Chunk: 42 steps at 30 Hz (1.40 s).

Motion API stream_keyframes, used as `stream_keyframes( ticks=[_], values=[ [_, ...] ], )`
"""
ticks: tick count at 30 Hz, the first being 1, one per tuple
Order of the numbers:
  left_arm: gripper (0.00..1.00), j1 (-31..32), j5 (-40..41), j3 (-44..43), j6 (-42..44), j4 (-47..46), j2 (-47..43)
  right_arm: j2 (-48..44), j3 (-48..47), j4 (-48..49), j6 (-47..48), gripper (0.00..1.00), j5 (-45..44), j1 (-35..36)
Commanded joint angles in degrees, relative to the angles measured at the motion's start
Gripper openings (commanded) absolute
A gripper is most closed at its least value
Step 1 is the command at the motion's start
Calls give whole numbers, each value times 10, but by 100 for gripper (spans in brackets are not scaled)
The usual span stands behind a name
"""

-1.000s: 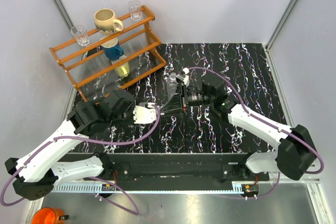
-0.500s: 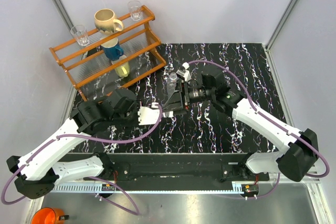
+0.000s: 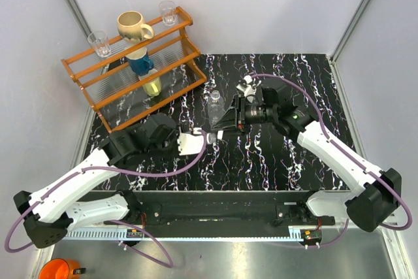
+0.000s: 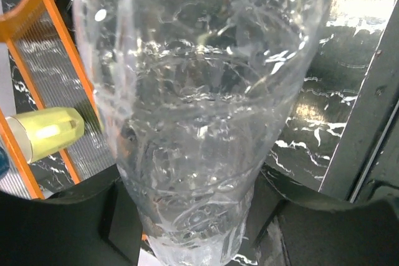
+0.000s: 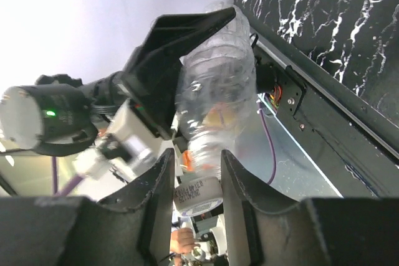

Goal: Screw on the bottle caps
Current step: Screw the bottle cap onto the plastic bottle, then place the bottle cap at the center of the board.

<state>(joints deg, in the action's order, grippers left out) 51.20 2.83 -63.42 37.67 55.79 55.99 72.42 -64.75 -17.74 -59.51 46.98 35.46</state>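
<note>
A clear ribbed bottle (image 4: 199, 104) fills the left wrist view, and my left gripper (image 4: 193, 216) is shut on its lower body. In the right wrist view the same bottle (image 5: 215, 91) points its neck at me, with a white bottle cap (image 5: 198, 194) just off the neck. My right gripper (image 5: 198, 196) is shut on that cap, both fingers against its sides. From above, the left gripper (image 3: 209, 138) and right gripper (image 3: 221, 127) meet over the middle of the table. A second clear bottle (image 3: 214, 101) stands upright just behind them.
An orange wooden rack (image 3: 189, 47) stands at the back left. It carries a cream mug (image 3: 132, 26), two drinking glasses (image 3: 99, 42) (image 3: 168, 11), a blue cup (image 3: 140, 63) and a yellow cup (image 3: 152, 85). Grey walls close in the black marbled table (image 3: 307, 89).
Both grippers have moved right and a little farther from the near edge, carrying the held bottle with them. The left arm has stretched out; the right wrist has drawn back towards the right.
</note>
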Motion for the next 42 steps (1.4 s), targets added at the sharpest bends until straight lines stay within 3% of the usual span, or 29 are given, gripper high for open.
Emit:
stream_keyframes(
  ticks=[1, 9, 15, 19, 23, 34, 42],
  values=[
    [21, 1, 66, 53, 12, 62, 4, -36, -38, -28, -26, 8, -28, -22],
    [18, 0, 32, 83, -28, 23, 15, -42, -3, -108, -28, 4, -47, -22],
    [15, -23, -104, 25, -62, 43, -2, -1, -14, -160, 142, 6, -32, -32],
    [15, -26, -151, -9, -49, 71, -2, 3, -27, -167, 281, 6, -50, -32],
    [15, -27, -174, -28, -37, 88, 10, -18, -24, -156, 331, 6, -72, -24],
    [15, -28, -173, -12, -38, 89, 33, -22, -33, -123, 278, 7, -28, -24],
    [13, -27, -175, -7, -88, 49, 62, -18, -34, -122, 260, 6, -53, -3]
  ],
)
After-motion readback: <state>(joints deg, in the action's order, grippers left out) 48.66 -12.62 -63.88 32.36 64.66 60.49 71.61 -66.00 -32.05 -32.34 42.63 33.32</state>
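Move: The bottle held in the left hand has its open mouth about 3 cm to the left of the right hand, some 1 cm nearer the base and roughly at its height; the right fingers already pinch the cap. From the left hand, that cap is about 12 cm to the right, 2 cm ahead and 8 cm higher. The other bottle stands some 18 cm ahead of the right hand, 1 cm to its left, its middle roughly 10 cm lower. Down and to the right, the right hand carries the still-pinched cap away from the bottle's mouth, sinking about 5 cm, tipping its fingers lower and rolling. The left hand keeps its grip on the bottle, dips about 7 cm while swinging left, returns right and partly up, and draws back some 5 cm, tilting about 20 degrees. ##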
